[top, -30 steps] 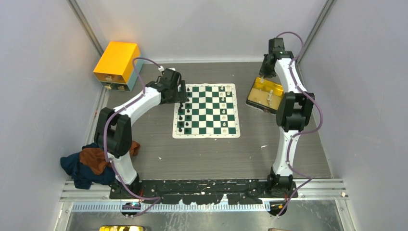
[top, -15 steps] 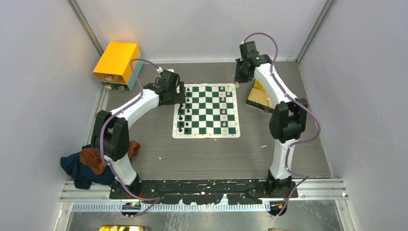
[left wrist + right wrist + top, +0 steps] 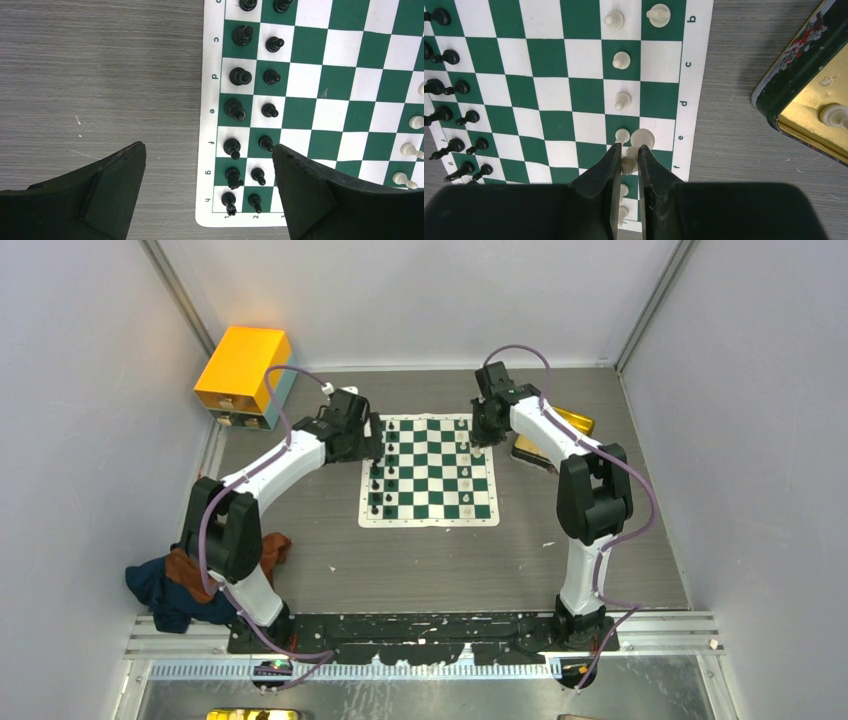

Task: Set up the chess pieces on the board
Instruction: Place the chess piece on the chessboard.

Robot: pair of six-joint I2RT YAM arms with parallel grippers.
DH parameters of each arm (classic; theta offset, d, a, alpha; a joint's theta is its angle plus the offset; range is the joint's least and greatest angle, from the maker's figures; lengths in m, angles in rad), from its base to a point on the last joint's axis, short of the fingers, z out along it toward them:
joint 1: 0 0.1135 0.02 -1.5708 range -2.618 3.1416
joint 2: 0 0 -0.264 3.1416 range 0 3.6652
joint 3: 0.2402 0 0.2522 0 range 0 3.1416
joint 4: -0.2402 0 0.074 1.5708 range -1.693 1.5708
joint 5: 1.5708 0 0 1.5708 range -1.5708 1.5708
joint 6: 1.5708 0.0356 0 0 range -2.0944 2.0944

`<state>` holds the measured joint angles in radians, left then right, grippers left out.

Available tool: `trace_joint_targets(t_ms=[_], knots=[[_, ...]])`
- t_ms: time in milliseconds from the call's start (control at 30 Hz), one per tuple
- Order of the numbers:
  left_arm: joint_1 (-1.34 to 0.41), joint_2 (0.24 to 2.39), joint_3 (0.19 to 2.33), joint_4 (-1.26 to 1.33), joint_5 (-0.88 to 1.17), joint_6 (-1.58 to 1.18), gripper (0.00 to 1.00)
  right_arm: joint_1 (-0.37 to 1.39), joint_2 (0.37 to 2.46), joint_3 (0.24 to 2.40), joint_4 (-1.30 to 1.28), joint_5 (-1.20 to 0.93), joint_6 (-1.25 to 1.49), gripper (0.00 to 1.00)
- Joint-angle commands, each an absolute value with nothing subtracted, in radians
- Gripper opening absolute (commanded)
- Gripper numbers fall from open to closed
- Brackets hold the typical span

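The board (image 3: 430,522) lies mid-table, green and white checks. Black chess pieces (image 3: 240,76) fill its two left columns; white pieces (image 3: 622,60) stand along the right side. My left gripper (image 3: 208,147) hangs open above the board's corner by the black rows, holding nothing; in the top view this gripper (image 3: 378,445) is at the board's left edge. My right gripper (image 3: 629,147) is shut on a white piece (image 3: 642,137), held over the board's right columns; in the top view it (image 3: 480,435) is over the far right part.
The yellow tray (image 3: 804,65) sits right of the board with some white pieces (image 3: 833,115) in it. An orange-yellow box (image 3: 243,370) stands at the back left. A heap of cloth (image 3: 190,580) lies near the left arm's base.
My right arm has swung left from above the tray to over the board's right side, carrying the white piece. The left arm has barely shifted.
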<state>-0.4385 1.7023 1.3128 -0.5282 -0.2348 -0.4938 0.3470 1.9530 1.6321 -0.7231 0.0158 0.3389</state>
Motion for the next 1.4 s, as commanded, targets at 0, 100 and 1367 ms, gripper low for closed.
trace_joint_targets(t_ms=[0, 100, 1367], knots=[[-0.44, 1.656, 1.298, -0.496, -0.233, -0.5, 0.97, 0.345, 1.895, 1.602, -0.619, 0.014, 0.35, 0.01], [-0.44, 1.657, 1.296, -0.496, -0.234, -0.5, 0.97, 0.344, 1.905, 1.571, -0.571, -0.021, 0.347, 0.01], [-0.44, 1.674, 1.301, -0.495, -0.238, -0.493, 0.97, 0.298, 2.016, 1.541, -0.503, -0.024, 0.34, 0.01]])
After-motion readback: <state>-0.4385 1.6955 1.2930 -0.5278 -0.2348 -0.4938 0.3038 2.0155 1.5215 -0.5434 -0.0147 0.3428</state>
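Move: The right hand holds a tall white chess piece upright over the board's right side. Its likely target, the empty back-row square d, lies about 2 cm ahead, 1 cm right and 9 cm below. The d pawn stands one square, some 3 cm, left of that square, the c pawn about 3 cm ahead of the d pawn, and the knight on b two squares beyond the target. From the left hand, square d is roughly 25 cm right and 4 cm ahead. Still pinching the white piece by its upper part, the right hand lowers it about 5 cm towards back-row square d. The descent nearly pauses partway while the hand eases forward, some 1.5 cm in all; a slight drift left turns into one to the right, ending about 1 cm right. The fingers stay closed and the wrist hardly turns. ##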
